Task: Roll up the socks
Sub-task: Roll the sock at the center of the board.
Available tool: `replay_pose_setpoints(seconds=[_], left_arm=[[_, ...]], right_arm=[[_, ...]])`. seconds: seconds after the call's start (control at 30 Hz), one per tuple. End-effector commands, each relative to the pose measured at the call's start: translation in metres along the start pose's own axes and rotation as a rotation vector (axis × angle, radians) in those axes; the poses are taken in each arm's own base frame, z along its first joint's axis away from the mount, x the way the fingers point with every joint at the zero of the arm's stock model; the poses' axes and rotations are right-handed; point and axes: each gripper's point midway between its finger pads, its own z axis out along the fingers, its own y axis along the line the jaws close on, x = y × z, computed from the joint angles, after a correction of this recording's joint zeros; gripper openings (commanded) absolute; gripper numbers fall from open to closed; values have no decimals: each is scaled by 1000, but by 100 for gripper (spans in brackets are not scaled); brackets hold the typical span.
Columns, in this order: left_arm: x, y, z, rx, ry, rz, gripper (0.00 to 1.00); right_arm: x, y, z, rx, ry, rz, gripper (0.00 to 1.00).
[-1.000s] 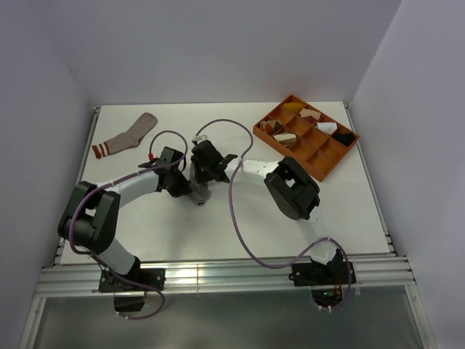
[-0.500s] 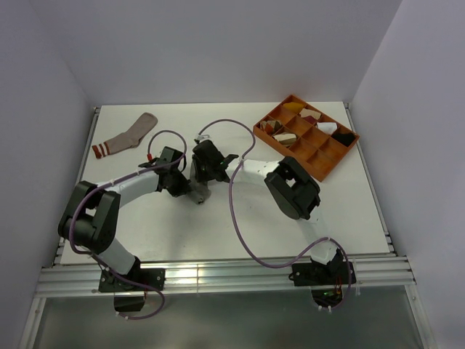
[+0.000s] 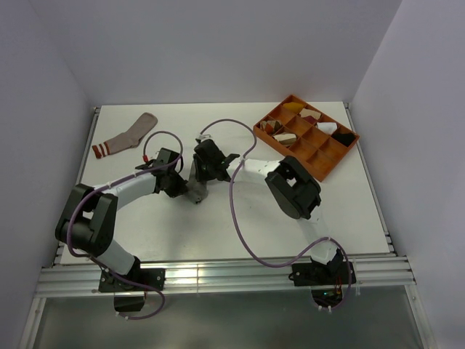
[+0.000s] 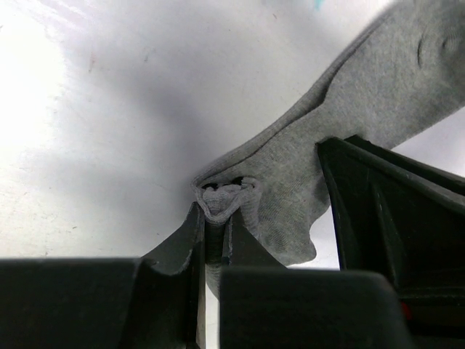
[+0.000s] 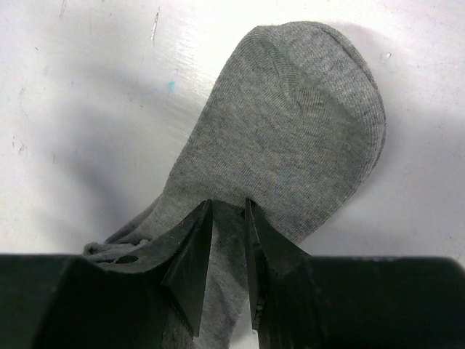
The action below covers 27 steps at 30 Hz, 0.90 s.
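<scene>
The grey sock (image 3: 195, 193) lies bunched on the white table between my two grippers. My left gripper (image 4: 220, 212) is shut on its folded cuff edge, which puckers out above the fingertips. The sock's body (image 4: 370, 94) runs up to the right, past the dark housing of the other arm. My right gripper (image 5: 229, 209) is part open over the same sock just below its rounded toe (image 5: 305, 109). From above, the left gripper (image 3: 183, 187) and right gripper (image 3: 198, 180) nearly touch. The pinkish-tan sock (image 3: 129, 135) lies flat at the far left, apart from both.
An orange divided tray (image 3: 325, 161) with small cloth bundles stands at the far right. The right arm's purple cable (image 3: 236, 211) loops over the table's middle. White walls close in the table at the back and both sides.
Both grippers have stayed almost in place with the grey sock between them. Their openings are unchanged.
</scene>
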Motion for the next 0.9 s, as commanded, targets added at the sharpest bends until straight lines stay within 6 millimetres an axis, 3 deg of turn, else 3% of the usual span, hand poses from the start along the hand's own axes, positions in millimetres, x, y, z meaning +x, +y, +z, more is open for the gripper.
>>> replay_pose_setpoints(seconds=[0.0, 0.1, 0.27, 0.33, 0.37, 0.43, 0.47, 0.53, 0.57, 0.63, 0.73, 0.87], left_arm=[[9, 65, 1, -227, -2, -23, 0], [3, 53, -2, -187, -23, -52, 0], [3, 61, 5, -237, -4, 12, 0], [8, 64, 9, -242, 17, 29, 0], [11, 61, 11, -223, 29, 31, 0], [14, 63, 13, -218, 41, 45, 0], [15, 64, 13, -222, 44, 48, 0], [15, 64, 14, -222, 48, 59, 0], [17, 63, 15, -215, 56, 64, 0], [16, 60, 16, -216, 64, 84, 0], [14, 56, 17, -217, 65, 108, 0], [10, 52, 16, -217, 61, 124, 0]], right_arm=[[11, -47, -2, 131, 40, -8, 33], [10, -39, -3, 85, 36, -15, 33], [1, -26, -18, -7, -15, -65, 34], [-15, -17, -36, -51, -74, -100, 35], [-10, -15, -40, -83, -81, -116, 36], [-27, -3, -61, -151, -168, -161, 37], [-13, -8, -63, -158, -157, -178, 38], [-24, 0, -78, -203, -231, -209, 39], [-11, -5, -80, -210, -220, -225, 41], [-10, 1, -90, -248, -259, -271, 45], [-13, 15, -102, -289, -317, -366, 53], [1, 44, -103, -313, -333, -498, 59]])
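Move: Just behind the right fingertips, about 6 cm back, 2 cm to the left and level or a touch lower, lies the rolled cuff of the grey sock. Its toe lies flat some 5 cm ahead of the right hand, straight out and a centimetre or two lower. The brown striped sock is farther off, about 15 cm ahead and 24 cm left. The left hand already pinches the roll, whose middle is some 2 cm back and 2 cm right of its fingertips. Lifting off the sock's foot, the right hand pulls back about 6 cm while rising some 5 cm, going right first and then curving slightly left again, to end over the board to the right of the rolled cuff. Its fingers spread clearly wider as the wrist turns about 20 degrees counter-clockwise and the fingertips tip up. The left hand stays put and keeps its pinch on the roll. ##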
